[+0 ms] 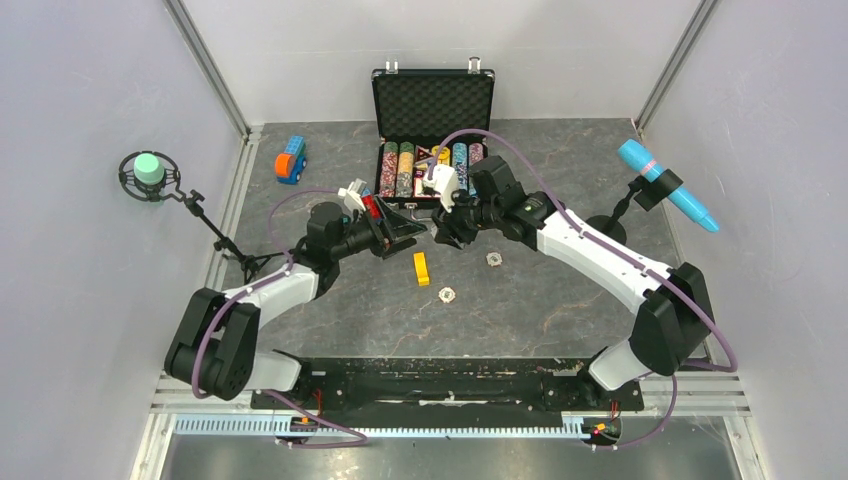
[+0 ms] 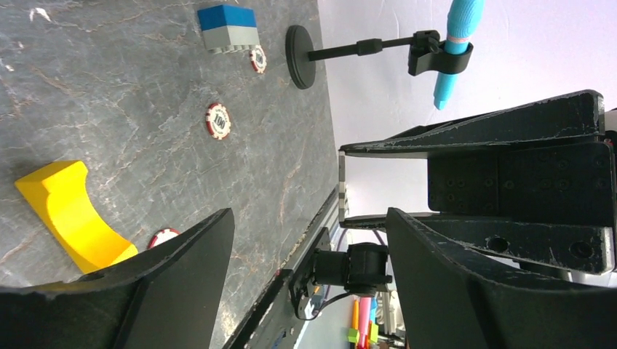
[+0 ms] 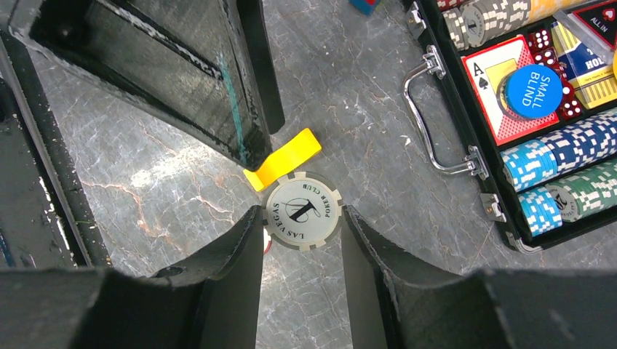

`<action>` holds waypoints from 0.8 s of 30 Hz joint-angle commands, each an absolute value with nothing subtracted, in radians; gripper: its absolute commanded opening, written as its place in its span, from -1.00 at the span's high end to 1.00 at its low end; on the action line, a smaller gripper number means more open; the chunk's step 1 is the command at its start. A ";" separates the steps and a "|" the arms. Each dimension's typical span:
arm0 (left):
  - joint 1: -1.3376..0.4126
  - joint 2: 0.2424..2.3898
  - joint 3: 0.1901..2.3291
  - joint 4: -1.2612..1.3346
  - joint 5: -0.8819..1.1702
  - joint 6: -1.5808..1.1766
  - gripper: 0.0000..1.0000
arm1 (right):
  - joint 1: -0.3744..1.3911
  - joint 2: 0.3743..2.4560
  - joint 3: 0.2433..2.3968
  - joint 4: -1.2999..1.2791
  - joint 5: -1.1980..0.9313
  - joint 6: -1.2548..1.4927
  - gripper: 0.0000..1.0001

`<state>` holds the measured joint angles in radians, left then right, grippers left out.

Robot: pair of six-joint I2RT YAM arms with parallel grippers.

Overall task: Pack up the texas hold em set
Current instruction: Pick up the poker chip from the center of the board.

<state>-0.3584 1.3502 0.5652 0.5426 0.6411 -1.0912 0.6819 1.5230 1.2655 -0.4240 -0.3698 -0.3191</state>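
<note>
The texas hold em set's black case stands open at the back, with rows of coloured chips in it. In the right wrist view its silver handle and chip rows lie at the right. My right gripper is shut on a grey Las Vegas chip, held on edge above the table in front of the case. My left gripper is open and holds nothing, close to the right gripper. Loose red-and-white chips lie on the table; another is half hidden by a finger.
A yellow block lies just below the two grippers. Two loose chips rest near it. Toy bricks sit left of the case. A green microphone stand is far left, a blue one at right.
</note>
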 commanded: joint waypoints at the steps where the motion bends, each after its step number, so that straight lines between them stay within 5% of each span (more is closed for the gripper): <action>1: -0.381 1.366 0.580 0.640 0.669 -1.153 -0.61 | 0.692 1.495 1.286 -0.377 -0.406 -0.328 0.35; 24: -0.431 1.410 0.590 0.736 0.667 -1.210 -0.13 | 0.716 1.516 1.296 -0.361 -0.443 -0.321 0.34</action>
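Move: The right hand already pinches the poker chip; the left gripper's fingertip gap lies some 4 cm to its left, about 1 cm back and 1 cm lower. From the left hand, the chip is about 4 cm to the right, 1 cm ahead and 1 cm up. Counted from the left hand, the yellow block lies about 15 cm below, 1 cm ahead and 1 cm right, the 100 chip about 17 cm below, 5 cm back and 7 cm right, and the case handle 16 cm below, 15 cm ahead and 3 cm right. Still pinching the poker chip edge-on to the left gripper, the right hand eases left and back about 2 cm. The left hand comes to meet it, going right about 2.5 cm while drifting back and up, its fingers narrowing from wide open to a bit over half around the chip's two faces; whether they touch it can't be seen. ##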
